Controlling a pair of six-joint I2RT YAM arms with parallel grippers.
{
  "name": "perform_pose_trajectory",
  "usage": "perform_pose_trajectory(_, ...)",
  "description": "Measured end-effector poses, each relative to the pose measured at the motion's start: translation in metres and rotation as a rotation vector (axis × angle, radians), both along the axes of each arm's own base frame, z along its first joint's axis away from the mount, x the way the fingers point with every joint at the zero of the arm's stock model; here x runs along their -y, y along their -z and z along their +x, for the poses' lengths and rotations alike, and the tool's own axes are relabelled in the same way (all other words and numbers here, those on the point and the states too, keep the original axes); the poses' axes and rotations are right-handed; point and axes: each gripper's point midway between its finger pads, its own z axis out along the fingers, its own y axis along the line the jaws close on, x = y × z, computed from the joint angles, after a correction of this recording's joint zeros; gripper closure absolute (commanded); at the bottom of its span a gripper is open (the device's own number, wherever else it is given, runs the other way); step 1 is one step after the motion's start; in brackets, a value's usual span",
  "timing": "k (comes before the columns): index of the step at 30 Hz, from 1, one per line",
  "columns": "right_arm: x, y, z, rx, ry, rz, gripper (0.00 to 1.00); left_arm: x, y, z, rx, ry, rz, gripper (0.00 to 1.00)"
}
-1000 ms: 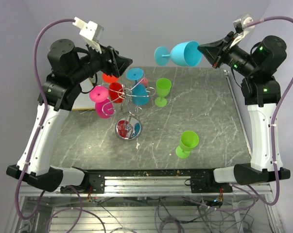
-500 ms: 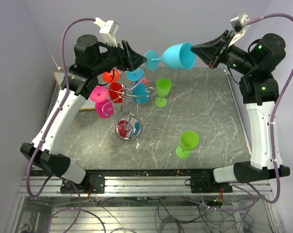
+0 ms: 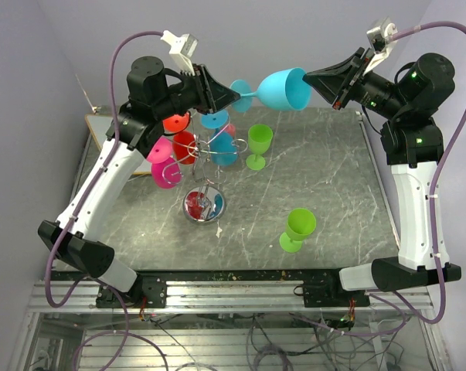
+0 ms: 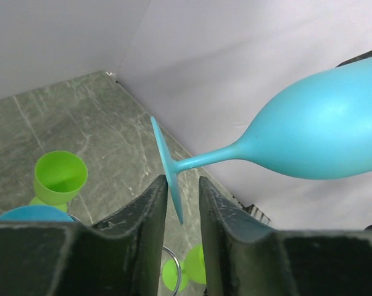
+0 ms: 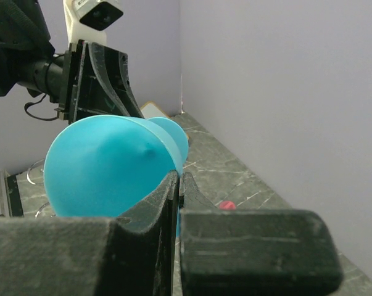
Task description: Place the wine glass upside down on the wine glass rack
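A light blue wine glass point(image 3: 283, 89) hangs level in the air high above the middle of the table, its foot pointing left. My right gripper point(image 3: 316, 79) is shut on the bowl's rim point(image 5: 182, 148), pinching the wall between its fingers. My left gripper point(image 3: 234, 96) straddles the edge of the glass's round foot point(image 4: 167, 166). The foot lies close to the left finger point(image 4: 150, 203), and a gap shows to the other. The wine glass rack point(image 3: 209, 151), silver wire on a round chrome base point(image 3: 204, 205), stands below the left gripper.
Pink point(image 3: 161, 162), red point(image 3: 182, 143) and blue point(image 3: 221, 147) glasses hang on the rack. One green glass point(image 3: 258, 143) stands right of the rack, and another point(image 3: 298, 228) stands nearer the front. The back wall is well behind both grippers.
My left arm moved down and swung right to the glass's foot, and its jaws narrowed around it. My right gripper shifted the glass slightly left, then held still.
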Motion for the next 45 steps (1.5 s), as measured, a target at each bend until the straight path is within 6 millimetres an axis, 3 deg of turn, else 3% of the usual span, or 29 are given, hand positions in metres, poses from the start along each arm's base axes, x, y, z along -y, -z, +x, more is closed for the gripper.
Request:
perform_pose_trajectory(7,0.0,0.001,0.001,0.002,-0.002,-0.001,1.0,0.003,0.009,0.0,-0.042,0.015,-0.013,0.92)
perform_pose_trajectory(11,0.0,0.004,-0.001,0.005,-0.005,-0.007,0.99,0.002,0.007,0.001,-0.04,0.01,-0.019,0.93)
perform_pose_trajectory(16,0.0,0.004,-0.005,0.024,-0.007,-0.021,0.71,0.002,0.005,0.001,-0.029,0.009,-0.02,0.93)
perform_pose_trajectory(22,0.001,0.006,-0.007,0.046,-0.008,-0.049,0.25,-0.014,-0.005,0.002,0.019,-0.02,-0.015,0.93)
perform_pose_trajectory(24,0.002,0.008,-0.009,0.051,-0.004,-0.063,0.17,-0.022,-0.011,0.0,0.051,-0.032,-0.006,0.93)
perform_pose_trajectory(29,0.006,0.01,-0.013,0.059,0.009,-0.09,0.14,-0.04,-0.029,-0.012,0.182,-0.063,0.062,0.93)
perform_pose_trajectory(35,0.014,0.007,-0.024,0.092,0.044,-0.12,0.12,-0.062,-0.052,-0.04,0.387,-0.08,0.169,0.93)
perform_pose_trajectory(40,0.023,0.007,-0.029,0.108,0.072,-0.145,0.11,-0.082,-0.059,-0.07,0.567,-0.065,0.317,0.93)
perform_pose_trajectory(45,0.031,0.01,-0.026,0.122,0.105,-0.17,0.11,-0.102,-0.052,-0.095,0.749,-0.026,0.523,0.93)
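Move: To the left hand's right lies the blue wine glass, its foot already between the half-open fingers and its middle about 7 cm right, 1 cm back and a bit higher. From that hand the rack's hub is some 8 cm left, 6 cm back and 15 cm below; the blue glass hanging there is 4 cm left, 2 cm back, 17 cm below. The standing green glass is 7 cm ahead, 7 cm right, 38 cm below. The right hand still pinches the rim, the glass's middle about 7 cm left, 3 cm back and slightly below. Closing on the blue glass's foot, the left hand takes over the grip; only then do the right fingers open wide, releasing the rim and easing about 4 cm back and right. The left hand carries the glass some 10 cm left, 9 cm back and 5 cm up, away from the right hand, rolling about 50 degrees around its pointing direction so the bowl swings downward. ##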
